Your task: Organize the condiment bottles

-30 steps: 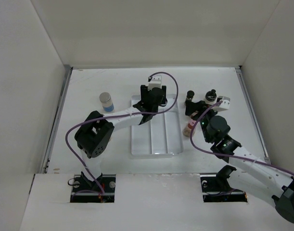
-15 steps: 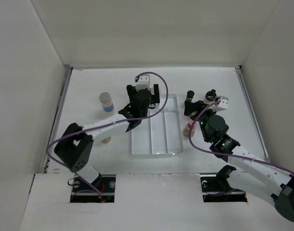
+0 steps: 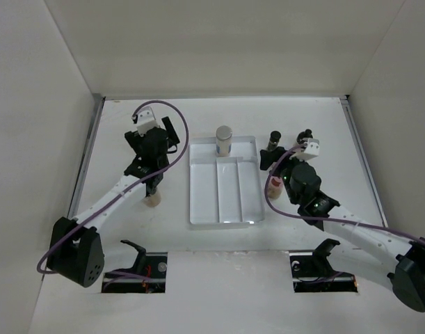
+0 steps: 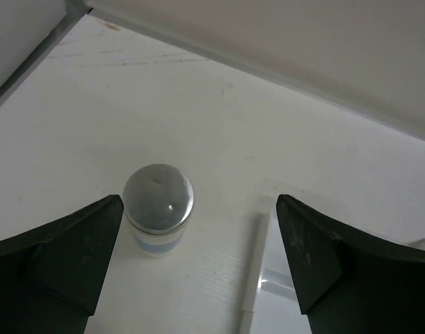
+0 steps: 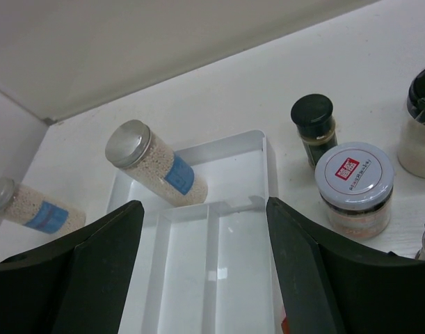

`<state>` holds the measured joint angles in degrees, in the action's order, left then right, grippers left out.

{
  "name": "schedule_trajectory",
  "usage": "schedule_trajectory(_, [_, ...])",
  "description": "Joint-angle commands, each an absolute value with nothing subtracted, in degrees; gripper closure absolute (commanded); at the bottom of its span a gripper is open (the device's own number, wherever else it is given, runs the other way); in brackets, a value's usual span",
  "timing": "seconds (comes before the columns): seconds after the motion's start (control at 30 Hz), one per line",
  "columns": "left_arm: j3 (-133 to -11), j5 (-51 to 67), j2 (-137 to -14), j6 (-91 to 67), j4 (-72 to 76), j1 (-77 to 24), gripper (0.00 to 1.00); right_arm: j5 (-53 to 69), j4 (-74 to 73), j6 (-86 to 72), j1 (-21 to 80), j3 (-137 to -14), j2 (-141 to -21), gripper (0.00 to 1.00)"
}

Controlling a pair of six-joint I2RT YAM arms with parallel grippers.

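A silver-capped jar (image 3: 224, 140) of beige grains with a blue label stands in the back compartment of the white divided tray (image 3: 226, 209); the right wrist view also shows it (image 5: 155, 170). My left gripper (image 3: 158, 144) is open left of the tray, above a second silver-capped, blue-labelled jar (image 4: 158, 209), which sits between the fingers untouched. That jar also shows in the right wrist view (image 5: 31, 205). My right gripper (image 3: 268, 167) is open and empty at the tray's right side. Beside it stand a black-capped bottle (image 5: 313, 125) and a white-lidded jar (image 5: 355, 184).
A small beige jar (image 3: 151, 200) sits under my left arm near the front left. Another black-capped bottle (image 3: 307, 136) stands at the back right. A pink-capped jar (image 3: 273, 186) sits by the tray's right rim. White walls enclose the table on three sides.
My left gripper moved left, off the tray and over the blue-labelled jar. The jar in the tray's back compartment is now uncovered and standing free. My right gripper shifted slightly left.
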<state>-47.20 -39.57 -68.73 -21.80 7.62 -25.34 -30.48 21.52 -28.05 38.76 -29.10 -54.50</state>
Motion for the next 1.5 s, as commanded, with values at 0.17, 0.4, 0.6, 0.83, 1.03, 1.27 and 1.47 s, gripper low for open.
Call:
schedule_trajectory(0.17, [-44.0,-42.3,-74.3,-23.7,11.6,-22.8,0.09,-28.2,24.6,-26.9,39.7,-31.9,-55.4,0.21])
schedule_trajectory(0.4, [-45.6,-41.8,-80.7,-23.4,16.1,-19.7,0.14,-28.1,24.5,-26.8,39.9,-32.3,-56.2,0.20])
schedule_trajectory(0.6, [-47.5,-40.7,-84.5,-22.8,19.1,-18.7,0.30,-28.0,24.2,-26.5,40.1,-32.5,-56.4,0.20])
schedule_trajectory(0.83, [-47.5,-42.3,-80.9,-19.9,20.0,-21.2,0.64,-28.0,24.5,-26.5,40.4,-32.5,-57.0,0.20])
schedule_trajectory(1.03, [-49.7,-41.8,-75.5,-18.5,20.0,-27.3,0.66,-28.2,24.6,-26.4,40.5,-32.5,-57.1,0.20])
schedule_trajectory(1.27, [-54.5,-38.9,-78.4,-19.2,20.1,-34.2,0.66,-28.1,24.4,-26.5,40.5,-32.3,-56.2,0.20])
schedule_trajectory(1.47, [-57.3,-37.7,-84.7,-19.1,23.6,-37.2,0.65,-28.0,24.3,-26.4,40.6,-32.5,-56.2,0.20])
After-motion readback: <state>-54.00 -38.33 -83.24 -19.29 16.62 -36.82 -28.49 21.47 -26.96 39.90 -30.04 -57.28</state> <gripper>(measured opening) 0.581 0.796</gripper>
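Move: The silver-capped bottle to be gripped stands about 3 cm ahead of the open left hand, 4 cm to its left and 12 cm below. An identical tray bottle stands some 5 cm ahead and 23 cm right of that hand; the tray's middle is about 5 cm back and 24 cm right, and a small jar 12 cm back and 5 cm left. From the right hand, the bottle to be gripped lies roughly 45 cm left and 10 cm ahead. Left hand sinks about 10 cm, pinches the bottle, lifts and carries it 15 cm right towards the tray. ##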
